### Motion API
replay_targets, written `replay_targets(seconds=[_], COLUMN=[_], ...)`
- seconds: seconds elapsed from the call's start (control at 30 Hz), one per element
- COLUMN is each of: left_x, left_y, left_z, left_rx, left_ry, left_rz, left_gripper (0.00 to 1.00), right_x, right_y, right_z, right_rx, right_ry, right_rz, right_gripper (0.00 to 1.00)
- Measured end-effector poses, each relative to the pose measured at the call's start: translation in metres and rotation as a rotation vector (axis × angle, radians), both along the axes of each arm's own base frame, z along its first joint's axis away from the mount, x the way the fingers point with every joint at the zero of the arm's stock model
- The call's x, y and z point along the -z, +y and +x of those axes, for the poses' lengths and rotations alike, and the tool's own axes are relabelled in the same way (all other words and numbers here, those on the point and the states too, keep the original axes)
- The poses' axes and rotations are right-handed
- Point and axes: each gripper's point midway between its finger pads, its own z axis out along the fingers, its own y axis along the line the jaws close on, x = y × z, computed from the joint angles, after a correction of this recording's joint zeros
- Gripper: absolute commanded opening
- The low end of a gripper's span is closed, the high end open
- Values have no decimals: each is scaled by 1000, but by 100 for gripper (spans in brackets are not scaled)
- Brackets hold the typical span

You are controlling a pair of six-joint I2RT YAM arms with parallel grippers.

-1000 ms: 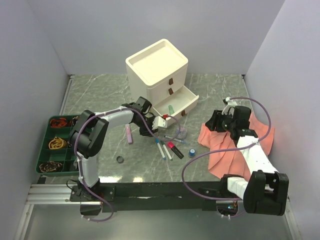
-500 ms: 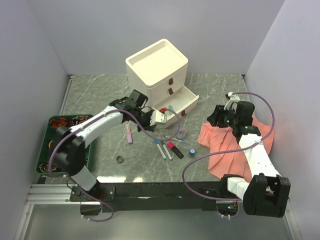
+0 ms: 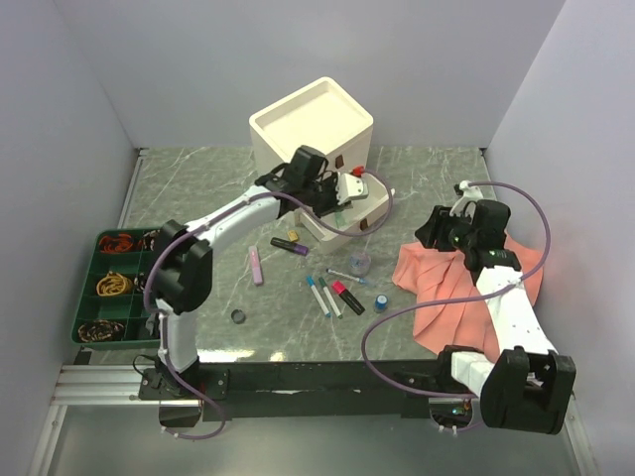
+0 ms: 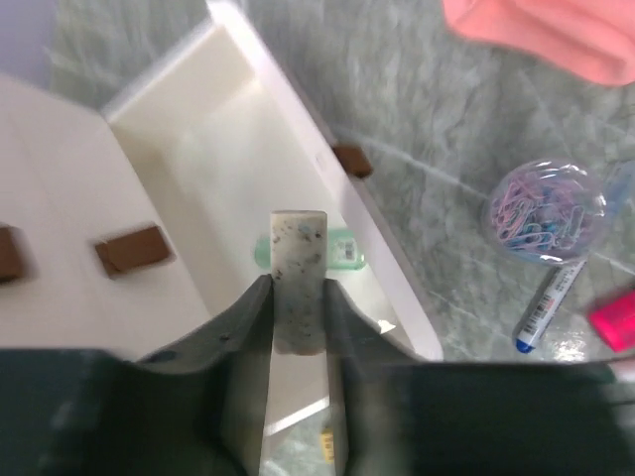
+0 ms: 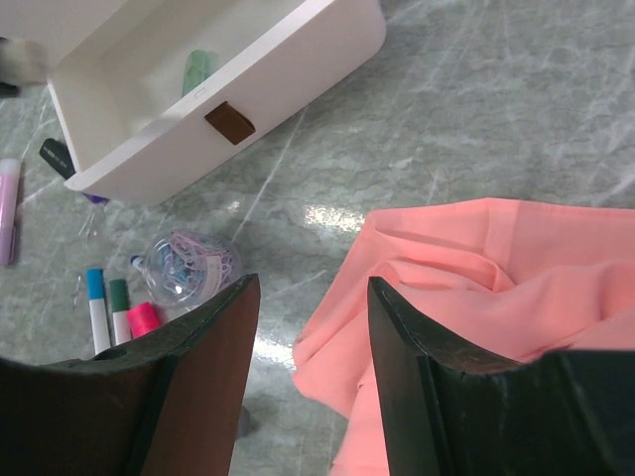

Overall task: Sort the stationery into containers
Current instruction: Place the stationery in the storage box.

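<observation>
My left gripper (image 3: 344,191) is shut on a white speckled block (image 4: 298,273) and holds it above the open bottom drawer (image 3: 369,211) of the cream drawer box (image 3: 313,129). A green highlighter (image 4: 344,248) lies in that drawer. On the table lie a lilac highlighter (image 3: 257,266), a dark purple marker (image 3: 290,246), two blue-capped pens (image 3: 323,295), a red-and-black marker (image 3: 347,297), a blue-capped vial (image 3: 381,301) and a dark disc (image 3: 238,316). My right gripper (image 3: 437,230) is open and empty over the edge of the pink cloth (image 5: 496,288).
A clear tub of paper clips (image 3: 360,264) stands in front of the drawer. A green compartment tray (image 3: 87,290) with rubber bands sits at the left edge. A small yellow item (image 3: 292,235) lies by the purple marker. Walls enclose the table.
My left gripper has moved up and right from the table in front of the drawer to above it, carrying the white block. The right gripper has shifted slightly right.
</observation>
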Motion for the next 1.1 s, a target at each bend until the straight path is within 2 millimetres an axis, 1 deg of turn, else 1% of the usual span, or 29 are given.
replay_targets(seconds=[0.03,0.07,0.13,0.17,0.23,0.27,0.3,0.37,0.47,0.57,0.63,0.67,0.73,0.77,0.83,0.93,1.03,1.1], left_x=[10,20,29,28,25,21,16,-2,-39,-68,-74,-72,-62,-51,-23,14,39,49], left_y=[0,2,3,3,4,5,8,15,35,67,87,96,108,116,135,157,166,166], left_z=[5,8,8,8,3,-1,-6,-15,-34,-57,-66,-69,-65,-61,-50,-37,-27,-21], left_rx=[-17,-36,-54,-58,-64,-68,-74,-92,-149,-268,-352,-401,-476,-522,-611,-687,-705,-701], left_ry=[4,16,24,16,6,4,1,-9,-47,-63,-52,-31,7,33,82,118,140,149], left_rz=[18,36,52,45,29,22,14,-12,-87,-174,-211,-225,-228,-222,-181,-112,-61,-53], left_gripper=[39,45,50,52,54,66,67,68,71,71,71,71,70,70,69,69,68,67], right_x=[-1,-2,-6,-8,-11,-11,-10,-7,-2,0,2,4,8,10,13,17,16,15], right_y=[-2,-4,-9,-11,-13,-14,-15,-16,-17,-16,-16,-16,-16,-16,-17,-17,-18,-18], right_z=[0,-1,-2,-3,-3,-4,-4,-5,-7,-7,-7,-7,-6,-6,-5,-5,-4,-4], right_rx=[6,15,31,38,46,50,54,59,61,59,58,58,58,59,59,60,65,67], right_ry=[-1,-5,-18,-24,-32,-32,-31,-23,-9,-1,7,15,28,36,48,62,61,57], right_rz=[-1,-2,-5,-6,-6,-5,-5,-2,1,3,5,6,8,9,11,12,9,7], right_gripper=[55,55,55,56,56,56,56,56,56,56,56,56,55,55,55,55,55,55])
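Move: The left hand holds the speckled tube over the open drawer, whose middle is some 3 cm ahead, 3 cm to the right and 12 cm below; the green bottle in it lies about 2 cm ahead, 1 cm right and 14 cm down. The black-and-purple marker is roughly 5 cm back, 12 cm left and 16 cm below; the yellow eraser is 2 cm back, 10 cm left, equally low. From the right hand the drawer is about 10 cm ahead, 20 cm left, 10 cm lower. The left fingers let go of the speckled tube as the hand dips slightly into the drawer's space, and go on opening wide. The hand then lifts clear, swings back and left, and sinks again with some forward travel towards the black-and-purple marker, ending about 16 cm farther left and 5 cm lower, turned some 40 degrees counter-clockwise, touching nothing. ##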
